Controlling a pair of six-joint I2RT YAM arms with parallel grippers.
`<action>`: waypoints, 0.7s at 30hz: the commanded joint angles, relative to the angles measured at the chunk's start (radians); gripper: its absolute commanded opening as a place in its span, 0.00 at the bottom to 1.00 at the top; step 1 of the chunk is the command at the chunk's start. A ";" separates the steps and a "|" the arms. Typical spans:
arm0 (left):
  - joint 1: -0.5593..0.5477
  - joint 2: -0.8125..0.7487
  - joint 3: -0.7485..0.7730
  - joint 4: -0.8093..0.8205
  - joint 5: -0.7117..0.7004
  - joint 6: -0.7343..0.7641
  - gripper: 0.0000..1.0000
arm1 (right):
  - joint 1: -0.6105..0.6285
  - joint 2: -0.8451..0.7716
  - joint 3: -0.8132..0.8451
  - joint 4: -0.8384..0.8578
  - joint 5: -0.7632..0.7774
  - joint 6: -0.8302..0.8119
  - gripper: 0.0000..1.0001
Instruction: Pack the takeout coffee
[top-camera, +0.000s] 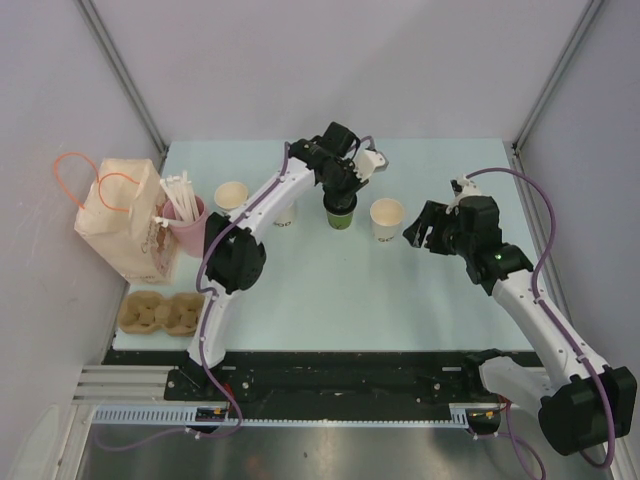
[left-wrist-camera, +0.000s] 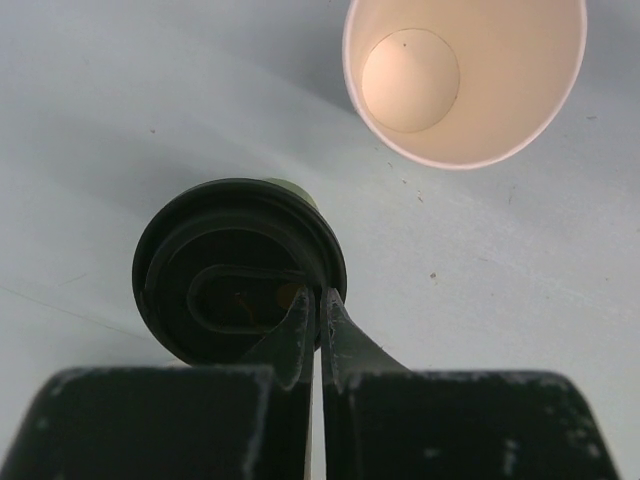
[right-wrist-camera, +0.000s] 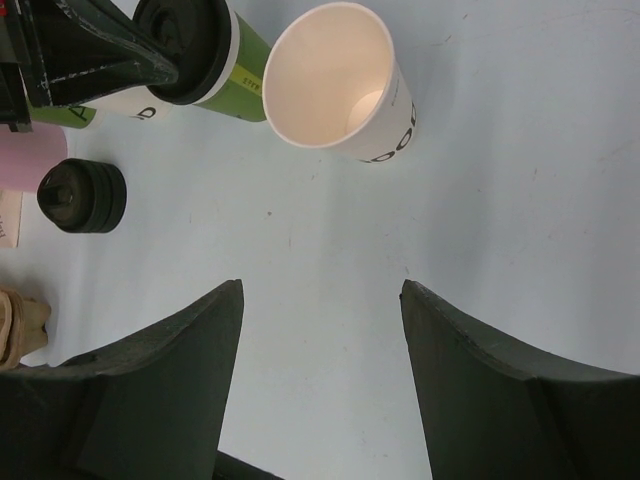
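A green-sided cup (top-camera: 340, 215) stands at the back middle of the table with a black lid (left-wrist-camera: 240, 268) on top. My left gripper (left-wrist-camera: 320, 296) is shut, its tips pressing on top of the lid at the near right side; it hangs right over the cup (top-camera: 341, 190). To the right stands a white-sided cup with dark print (top-camera: 387, 219), uncovered, cream inside (left-wrist-camera: 465, 75). My right gripper (top-camera: 423, 229) hovers open just right of that cup, nothing between its fingers (right-wrist-camera: 322, 287). A second black lid (right-wrist-camera: 82, 195) lies on the table near the pink cup.
Another open white cup (top-camera: 231, 195) stands at the back left, and one more (top-camera: 284, 216) sits partly hidden behind the left arm. A pink cup of white straws (top-camera: 186, 226) and a beige bag with orange handles (top-camera: 120, 215) stand at the left. A cardboard cup carrier (top-camera: 160, 312) lies front left.
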 joint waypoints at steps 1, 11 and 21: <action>0.020 0.021 0.050 -0.021 0.063 -0.025 0.00 | 0.005 -0.025 0.002 -0.005 0.015 -0.015 0.70; 0.021 0.032 0.047 -0.028 0.097 -0.019 0.11 | 0.025 -0.025 0.001 -0.001 0.021 -0.012 0.70; 0.023 -0.051 0.047 -0.027 0.080 -0.019 0.50 | 0.043 -0.025 0.002 0.056 0.008 -0.009 0.71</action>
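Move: The left hand is right at the black lid on the green cup: the lid's middle is about 2 cm ahead, 2 cm left and 1 cm below its shut fingertips, which are over the near-right part of the rim. An open white cup stands level with this hand, some 9 cm to its right, and another about 14 cm to its left, both middles roughly 5 cm lower. From the idle right hand the lid lies about 13 cm ahead, 16 cm left and 5 cm below. The left hand stays at the black lid with its shut fingertips still resting on the near-right part of the rim, easing down only about half a centimetre while the wrist tilts by a few degrees. Then, with the hand held almost in place, the fingers spread to nearly half open, so that one is over the lid and the other is clear of it, beyond the rim on the near-right side. ##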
